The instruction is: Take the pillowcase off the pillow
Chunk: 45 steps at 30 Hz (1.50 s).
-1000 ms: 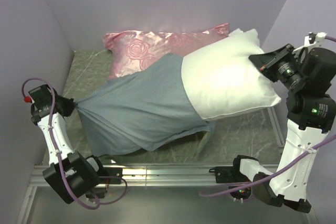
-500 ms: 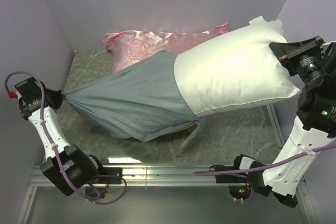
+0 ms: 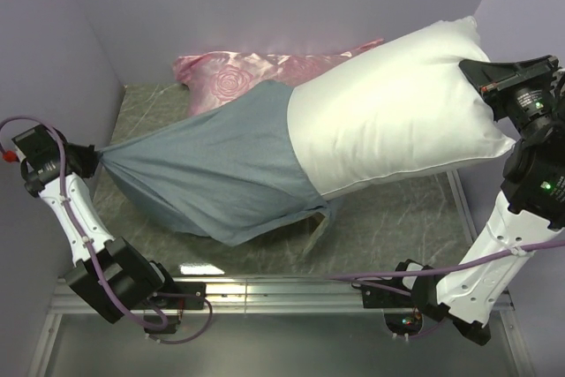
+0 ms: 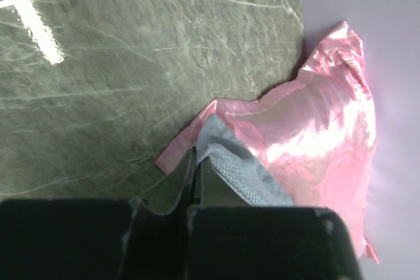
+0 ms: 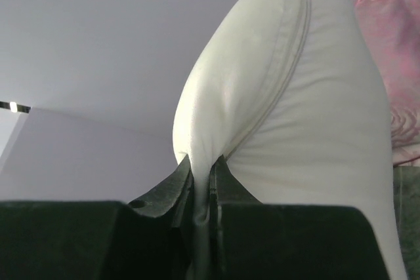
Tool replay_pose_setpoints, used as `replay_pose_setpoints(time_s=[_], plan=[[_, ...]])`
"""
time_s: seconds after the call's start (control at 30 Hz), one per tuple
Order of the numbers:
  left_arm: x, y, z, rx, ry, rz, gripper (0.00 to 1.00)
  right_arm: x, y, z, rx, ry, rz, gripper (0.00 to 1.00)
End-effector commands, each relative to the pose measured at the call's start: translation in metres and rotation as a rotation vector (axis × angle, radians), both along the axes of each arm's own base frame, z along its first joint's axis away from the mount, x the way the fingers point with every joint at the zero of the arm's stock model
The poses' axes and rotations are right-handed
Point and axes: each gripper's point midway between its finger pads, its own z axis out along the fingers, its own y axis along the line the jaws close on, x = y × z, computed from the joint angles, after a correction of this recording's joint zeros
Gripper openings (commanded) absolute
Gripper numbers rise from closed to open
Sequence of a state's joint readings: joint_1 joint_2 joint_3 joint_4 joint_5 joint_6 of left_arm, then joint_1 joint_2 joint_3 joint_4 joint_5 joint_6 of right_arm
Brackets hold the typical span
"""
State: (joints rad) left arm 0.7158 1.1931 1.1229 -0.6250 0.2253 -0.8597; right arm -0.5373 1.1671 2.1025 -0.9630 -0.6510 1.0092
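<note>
The off-white pillow (image 3: pixel 397 116) hangs raised across the right half of the top view, its left part still inside the pillowcase (image 3: pixel 212 169), which shows its grey-blue inside and is stretched taut to the left. My left gripper (image 3: pixel 95 158) is shut on the pillowcase's left end; the left wrist view shows grey cloth (image 4: pixel 243 175) beside the closed fingers (image 4: pixel 172 185). My right gripper (image 3: pixel 484 86) is shut on the pillow's right edge; in the right wrist view white fabric (image 5: pixel 295 109) is pinched between the fingers (image 5: pixel 172 185).
A shiny pink rose-patterned pillow (image 3: pixel 238 77) lies at the back of the grey marbled table (image 3: pixel 388 227), partly under the pillowcase; it also shows in the left wrist view (image 4: pixel 321 122). Lilac walls close in left, back and right. A metal rail (image 3: pixel 282 289) runs along the near edge.
My right gripper has lifted the pillow up and to the right, and my left gripper has pulled the pillowcase end further left. More white pillow shows outside the case.
</note>
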Motion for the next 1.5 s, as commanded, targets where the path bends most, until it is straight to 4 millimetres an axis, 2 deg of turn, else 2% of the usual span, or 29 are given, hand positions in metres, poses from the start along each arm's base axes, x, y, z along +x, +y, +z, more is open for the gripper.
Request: replay_pose_setpoints(time_s=[0.0, 0.13, 0.3, 0.6, 0.73, 0.97, 1.0, 1.03, 1.3, 1.47], plan=[[0.006, 0.025, 0.042, 0.101, -0.09, 0.065, 0.01, -0.009, -0.009, 0.07, -0.067, -0.266, -0.075, 0.0], [0.004, 0.032, 0.05, 0.11, -0.073, 0.087, 0.01, -0.002, -0.017, 0.067, -0.043, -0.256, -0.067, 0.0], [0.01, 0.032, 0.056, 0.084, -0.104, 0.078, 0.01, 0.0, -0.019, 0.07, -0.012, -0.266, -0.052, 0.0], [0.015, 0.047, 0.075, 0.072, -0.122, 0.109, 0.01, 0.005, -0.033, 0.065, -0.013, -0.243, -0.086, 0.0], [0.02, 0.052, 0.076, 0.039, -0.138, 0.111, 0.01, 0.008, -0.039, 0.064, -0.016, -0.236, -0.103, 0.0], [0.029, 0.056, 0.087, 0.023, -0.174, 0.108, 0.0, 0.012, -0.051, 0.066, -0.018, -0.23, -0.126, 0.0], [0.03, 0.057, 0.094, 0.027, -0.183, 0.108, 0.01, 0.013, -0.054, 0.066, -0.015, -0.226, -0.131, 0.0], [0.033, 0.059, 0.091, 0.015, -0.173, 0.109, 0.0, 0.014, -0.061, 0.065, -0.007, -0.219, -0.147, 0.0], [0.049, 0.065, 0.095, -0.02, -0.223, 0.096, 0.01, 0.024, -0.077, 0.065, 0.007, -0.217, -0.17, 0.0], [0.059, 0.068, 0.087, -0.044, -0.217, 0.07, 0.01, 0.027, -0.083, 0.063, -0.001, -0.21, -0.186, 0.0]])
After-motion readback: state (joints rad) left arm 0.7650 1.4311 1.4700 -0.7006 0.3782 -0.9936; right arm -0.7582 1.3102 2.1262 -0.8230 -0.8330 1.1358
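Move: My left hand still pinches the gathered closed end of the pillowcase. The pillowcase hem lies about 52 cm to its right, 4 cm back and 12 cm higher, and the pink pillow some 48 cm right, 22 cm ahead and 17 cm lower. My right hand still grips the bare end of the white pillow; the same hem is roughly 31 cm to its left, level fore-and-aft, 20 cm below. I keep both grips and stretch pillow and pillowcase apart. My left hand climbs about 6 cm while reaching forward and a little left, its fingers tipping up slightly. My right hand first lifts 1.5 cm, then pulls about 6 cm to the right, away from the pillowcase hem, and some 4 cm forward, rolling slightly. ##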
